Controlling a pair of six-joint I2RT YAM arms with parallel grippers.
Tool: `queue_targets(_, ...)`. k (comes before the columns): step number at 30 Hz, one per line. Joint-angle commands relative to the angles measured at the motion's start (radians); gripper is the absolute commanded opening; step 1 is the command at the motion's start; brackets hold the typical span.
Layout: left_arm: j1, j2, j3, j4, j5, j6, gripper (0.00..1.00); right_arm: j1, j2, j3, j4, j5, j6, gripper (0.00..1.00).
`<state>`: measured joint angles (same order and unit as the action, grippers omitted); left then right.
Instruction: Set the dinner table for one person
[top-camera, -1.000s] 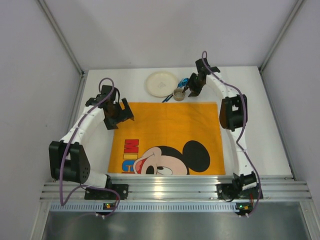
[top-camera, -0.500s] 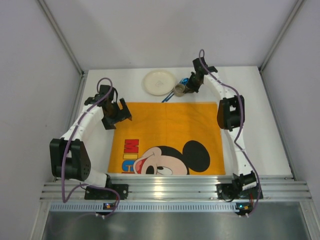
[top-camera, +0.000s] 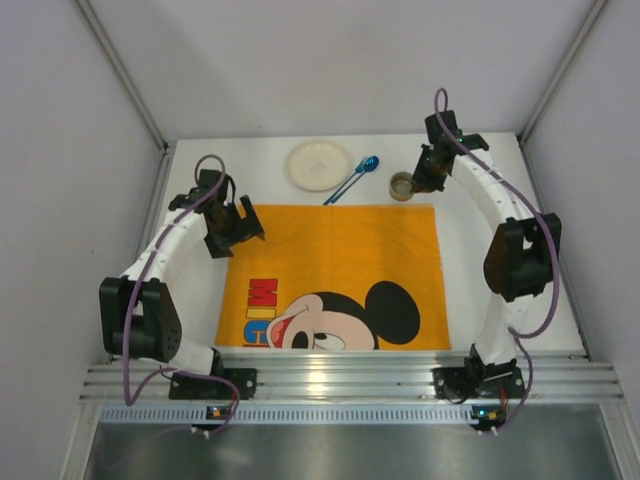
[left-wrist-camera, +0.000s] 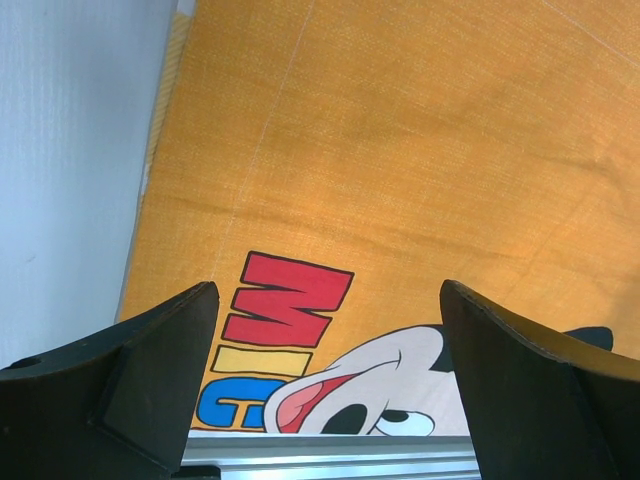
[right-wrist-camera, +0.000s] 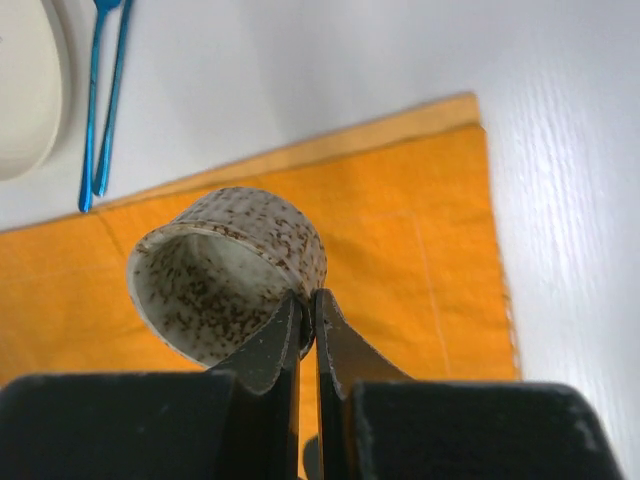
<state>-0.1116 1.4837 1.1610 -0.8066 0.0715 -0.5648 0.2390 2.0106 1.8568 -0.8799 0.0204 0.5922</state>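
Observation:
My right gripper (right-wrist-camera: 307, 305) is shut on the rim of a small brown-speckled cup (right-wrist-camera: 225, 275), holding it tilted in the air above the orange mouse placemat's (right-wrist-camera: 400, 220) far right corner. From above, the cup (top-camera: 401, 185) hangs just beyond the placemat (top-camera: 335, 270), with the right gripper (top-camera: 420, 180) beside it. A blue spoon (top-camera: 351, 179) and a cream plate (top-camera: 319, 165) lie on the white dinner table (top-camera: 520, 270) behind the placemat. My left gripper (left-wrist-camera: 325, 340) stands open over the placemat's left side with nothing between its fingers (top-camera: 232, 222).
An aluminium rail (top-camera: 340, 375) runs along the near edge of the table by the arm bases. Grey walls enclose the table on the left, right and back. In the right wrist view the spoon (right-wrist-camera: 100, 100) and the plate's edge (right-wrist-camera: 30, 90) lie at the upper left.
The right gripper closed on the cup's rim and carried it rightward, away from the spoon and plate. The left arm has barely moved.

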Motion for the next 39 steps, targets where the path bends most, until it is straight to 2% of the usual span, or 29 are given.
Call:
queue_targets(1, 0.006, -0.028, 0.002, 0.047, 0.014, 0.016, 0.98, -0.001, -0.157, -0.194, 0.051, 0.070, -0.052, 0.00)
queue_targets(3, 0.006, -0.033, -0.010, 0.050, 0.017, 0.019, 0.98, -0.003, -0.203, -0.307, 0.082, 0.063, -0.043, 0.00)
queue_targets(6, 0.006, -0.048, -0.026, 0.046, 0.024, 0.025, 0.98, -0.004, -0.214, -0.379, 0.125, 0.061, -0.035, 0.00)
queue_targets(16, 0.006, -0.117, -0.063, 0.020, 0.008, 0.045, 0.98, -0.004, -0.147, -0.415, 0.180, 0.101, -0.055, 0.00)
queue_targets(17, 0.006, -0.120, -0.064, 0.021, 0.007, 0.045, 0.98, -0.001, -0.148, -0.429, 0.183, 0.098, -0.054, 0.03)
queue_targets(19, 0.006, -0.128, -0.075, 0.023, 0.007, 0.042, 0.98, 0.002, -0.156, -0.442, 0.183, 0.098, -0.052, 0.15)
queue_targets(20, 0.006, -0.128, -0.078, 0.026, 0.007, 0.040, 0.98, 0.000, -0.168, -0.450, 0.182, 0.099, -0.052, 0.33)
queue_targets(21, 0.006, -0.129, -0.080, 0.027, 0.008, 0.039, 0.98, 0.002, -0.176, -0.452, 0.182, 0.101, -0.051, 0.41)
queue_targets(23, 0.006, -0.126, -0.083, 0.032, 0.011, 0.037, 0.98, 0.002, -0.205, -0.441, 0.167, 0.116, -0.057, 0.52)
queue_targets(25, 0.006, -0.120, -0.080, 0.037, 0.013, 0.036, 0.98, 0.002, -0.225, -0.415, 0.130, 0.130, -0.065, 0.53)
queue_targets(28, 0.006, -0.111, -0.075, 0.041, 0.011, 0.036, 0.98, 0.000, -0.236, -0.315, 0.092, 0.141, -0.071, 0.54)
queue_targets(31, 0.006, -0.096, -0.073, 0.056, 0.020, 0.037, 0.98, 0.006, -0.202, -0.167, 0.093, 0.061, -0.069, 0.54)
queue_targets(34, 0.006, -0.076, -0.072, 0.072, 0.036, 0.036, 0.97, 0.029, -0.067, 0.032, 0.096, -0.063, -0.059, 0.53)
queue_targets(35, 0.006, -0.069, -0.070, 0.075, 0.039, 0.036, 0.97, 0.034, 0.024, 0.142, 0.098, -0.107, -0.051, 0.52)
queue_targets(39, 0.006, -0.045, -0.049, 0.075, 0.037, 0.043, 0.97, 0.057, 0.261, 0.405, 0.119, -0.183, 0.017, 0.49)
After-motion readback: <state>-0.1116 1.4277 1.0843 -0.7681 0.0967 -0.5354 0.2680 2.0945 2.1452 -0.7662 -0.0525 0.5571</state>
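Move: The right hand already holds the cup off the table, closed on its right-hand wall. The spot for it, in the far right part of the orange mat, lies about 7 cm back of this hand, level sideways and some 13 cm below. The spoon and fork lie about 10 cm ahead and 14 cm left, the plate about 16 cm ahead and 22 cm left, all some 12 cm below. From the left hand the spot is about 8 cm ahead, 40 cm right and 10 cm below. The right hand carries the cup back and down about 8 cm each way and a little to the right, onto the mat just inside its far right corner, where the fingers open to about half and let go of the wall. It then lifts clear, rising some 16 cm while swinging forward about 14 cm and left about 8 cm, out beyond the mat's far edge, with the fingers tipping outward by some 25 degrees and staying open. ##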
